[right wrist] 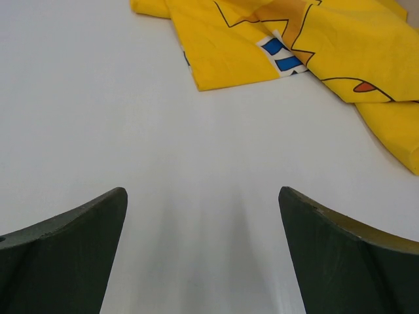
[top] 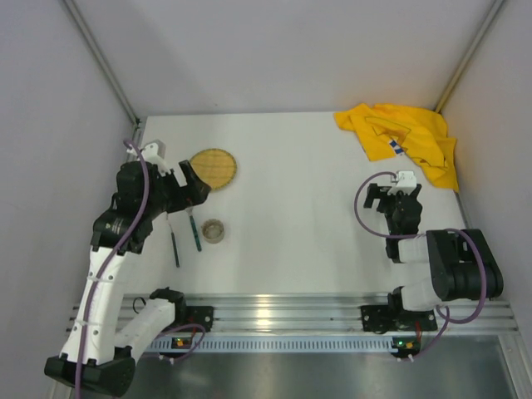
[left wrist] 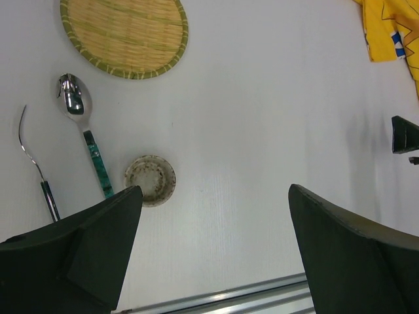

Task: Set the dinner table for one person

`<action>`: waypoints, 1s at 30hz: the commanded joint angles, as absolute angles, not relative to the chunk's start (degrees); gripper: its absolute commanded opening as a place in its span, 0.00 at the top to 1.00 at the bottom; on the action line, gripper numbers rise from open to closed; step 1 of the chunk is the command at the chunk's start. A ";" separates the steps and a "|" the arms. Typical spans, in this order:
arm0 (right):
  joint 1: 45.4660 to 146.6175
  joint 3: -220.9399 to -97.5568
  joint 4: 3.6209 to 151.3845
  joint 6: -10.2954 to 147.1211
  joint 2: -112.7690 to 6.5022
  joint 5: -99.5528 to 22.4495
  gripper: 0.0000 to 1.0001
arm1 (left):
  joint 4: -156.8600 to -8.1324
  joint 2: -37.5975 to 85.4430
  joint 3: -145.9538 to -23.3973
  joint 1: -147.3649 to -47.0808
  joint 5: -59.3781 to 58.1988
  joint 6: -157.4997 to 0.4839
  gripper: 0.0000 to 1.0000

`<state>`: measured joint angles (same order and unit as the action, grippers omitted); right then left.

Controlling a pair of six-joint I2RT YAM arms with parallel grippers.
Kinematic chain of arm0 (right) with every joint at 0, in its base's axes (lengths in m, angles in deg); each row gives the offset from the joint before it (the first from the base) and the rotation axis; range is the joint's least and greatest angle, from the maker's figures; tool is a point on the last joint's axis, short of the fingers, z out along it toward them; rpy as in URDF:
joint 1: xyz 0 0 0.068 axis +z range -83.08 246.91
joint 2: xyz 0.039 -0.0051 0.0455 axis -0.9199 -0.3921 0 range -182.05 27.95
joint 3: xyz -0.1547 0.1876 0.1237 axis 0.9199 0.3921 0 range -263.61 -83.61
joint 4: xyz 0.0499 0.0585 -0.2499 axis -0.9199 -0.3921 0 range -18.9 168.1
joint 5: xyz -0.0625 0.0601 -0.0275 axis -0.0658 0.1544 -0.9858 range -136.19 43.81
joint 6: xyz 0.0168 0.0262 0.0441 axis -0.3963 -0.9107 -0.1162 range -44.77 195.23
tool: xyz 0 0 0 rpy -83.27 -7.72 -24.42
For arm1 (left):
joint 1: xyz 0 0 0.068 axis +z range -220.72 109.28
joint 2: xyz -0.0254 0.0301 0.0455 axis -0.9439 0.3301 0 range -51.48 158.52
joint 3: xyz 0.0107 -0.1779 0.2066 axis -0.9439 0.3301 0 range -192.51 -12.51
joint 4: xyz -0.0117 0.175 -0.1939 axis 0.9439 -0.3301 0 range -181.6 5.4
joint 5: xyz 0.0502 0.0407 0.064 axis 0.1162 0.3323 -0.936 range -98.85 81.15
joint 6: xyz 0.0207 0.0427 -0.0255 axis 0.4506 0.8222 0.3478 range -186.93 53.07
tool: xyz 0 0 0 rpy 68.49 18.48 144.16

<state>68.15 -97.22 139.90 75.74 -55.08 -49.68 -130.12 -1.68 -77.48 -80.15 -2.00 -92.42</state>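
Note:
The dinner table (top: 307, 224) is a plain white top. On its left lie a round woven bamboo plate (top: 214, 168) (left wrist: 124, 36), a small speckled dish (top: 214, 230) (left wrist: 150, 180), a green-handled spoon (top: 195, 229) (left wrist: 85, 134) and a fork (top: 174, 246) (left wrist: 36, 163). My left gripper (top: 199, 185) (left wrist: 213, 190) hovers open above the table between the plate and the dish, holding nothing. My right gripper (top: 392, 193) (right wrist: 201, 191) stands open and empty over bare table, short of the yellow cloth.
A crumpled yellow cartoon-printed cloth (top: 403, 140) (right wrist: 294, 39) (left wrist: 393, 33) lies at the far right corner. Grey walls enclose the table on three sides. An aluminium rail (top: 283, 312) runs along the near edge, by the arm bases.

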 commanded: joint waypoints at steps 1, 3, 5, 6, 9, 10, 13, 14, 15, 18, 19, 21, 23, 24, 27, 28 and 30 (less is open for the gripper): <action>67.62 -98.47 144.28 76.28 -55.02 -48.92 0.00 | -131.89 -2.26 -80.36 -80.04 -2.87 -91.10 0.01; 67.71 -98.47 144.28 76.28 -55.11 -48.92 0.00 | -131.45 -1.83 -80.53 -80.04 -2.70 -90.66 0.02; 67.62 -98.55 144.02 76.20 -55.11 -48.92 0.00 | -130.83 -1.39 -80.62 -80.04 -2.96 -90.48 0.02; 67.62 -98.56 144.10 76.28 -55.02 -49.00 0.00 | -130.57 -1.30 -80.80 -80.04 -3.40 -90.66 0.02; 69.63 -101.00 136.33 77.24 -50.74 -52.77 0.00 | -130.48 0.10 -82.45 -80.04 -4.89 -90.57 0.02; 70.86 -103.89 129.23 78.29 -47.67 -57.22 0.00 | -130.65 0.46 -82.99 -80.04 -5.16 -90.48 0.02; 72.36 -122.23 101.71 71.14 -42.11 -60.52 0.00 | -130.74 0.99 -84.40 -80.04 -6.56 -89.96 0.01; 72.36 -132.55 93.39 71.71 -42.71 -58.60 0.00 | -130.48 0.73 -84.40 -80.04 -7.52 -89.96 0.02; 72.36 -137.44 90.52 72.58 -43.41 -56.24 0.00 | -130.30 0.55 -84.05 -80.04 -7.79 -90.04 0.01; 71.93 -148.02 89.52 66.22 -46.84 -58.20 0.00 | -128.37 -0.07 -81.86 -80.04 -7.62 -90.66 0.01; 70.71 -149.34 87.44 51.99 -47.89 -66.67 0.00 | -127.76 -0.07 -81.33 -80.04 -7.27 -90.92 0.01; 67.46 -155.48 78.65 43.17 -54.20 -60.49 0.01 | -126.36 0.02 -80.10 -80.04 -6.31 -91.80 0.02; 61.65 -170.17 61.17 41.31 -65.58 -47.44 0.00 | -126.09 0.11 -80.09 -80.04 -5.78 -92.41 0.01; 61.47 -175.15 55.04 41.04 -69.40 -47.16 0.00 | -126.35 0.11 -80.36 -80.04 -5.34 -92.59 0.01; 61.03 -190.46 40.07 42.87 -83.11 -44.11 0.00 | -126.96 -0.94 -79.84 -80.13 -5.51 -92.68 0.02; 60.50 -193.88 37.17 43.14 -86.19 -41.47 0.00 | -127.14 -1.82 -79.48 -80.04 -5.77 -92.68 0.02; 60.32 -203.03 29.43 43.50 -94.55 -40.31 0.00 | -127.31 -2.44 -78.08 -80.04 -6.04 -92.94 0.01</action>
<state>60.39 -195.73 54.24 45.53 -86.20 -46.84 -129.40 -0.50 -79.38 -80.15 -6.15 -92.21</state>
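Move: The yellow cloth lies bunched near the far right of the table. From the right hand its middle is about 22 cm ahead, 7 cm to the right and some 9 cm below, with bare table between and nothing else close by. From the left hand it is about 34 cm ahead, 61 cm to the right and 28 cm lower. The open right hand swings up about 30 cm while reaching some 20 cm forward, then dips above the yellow cloth. ##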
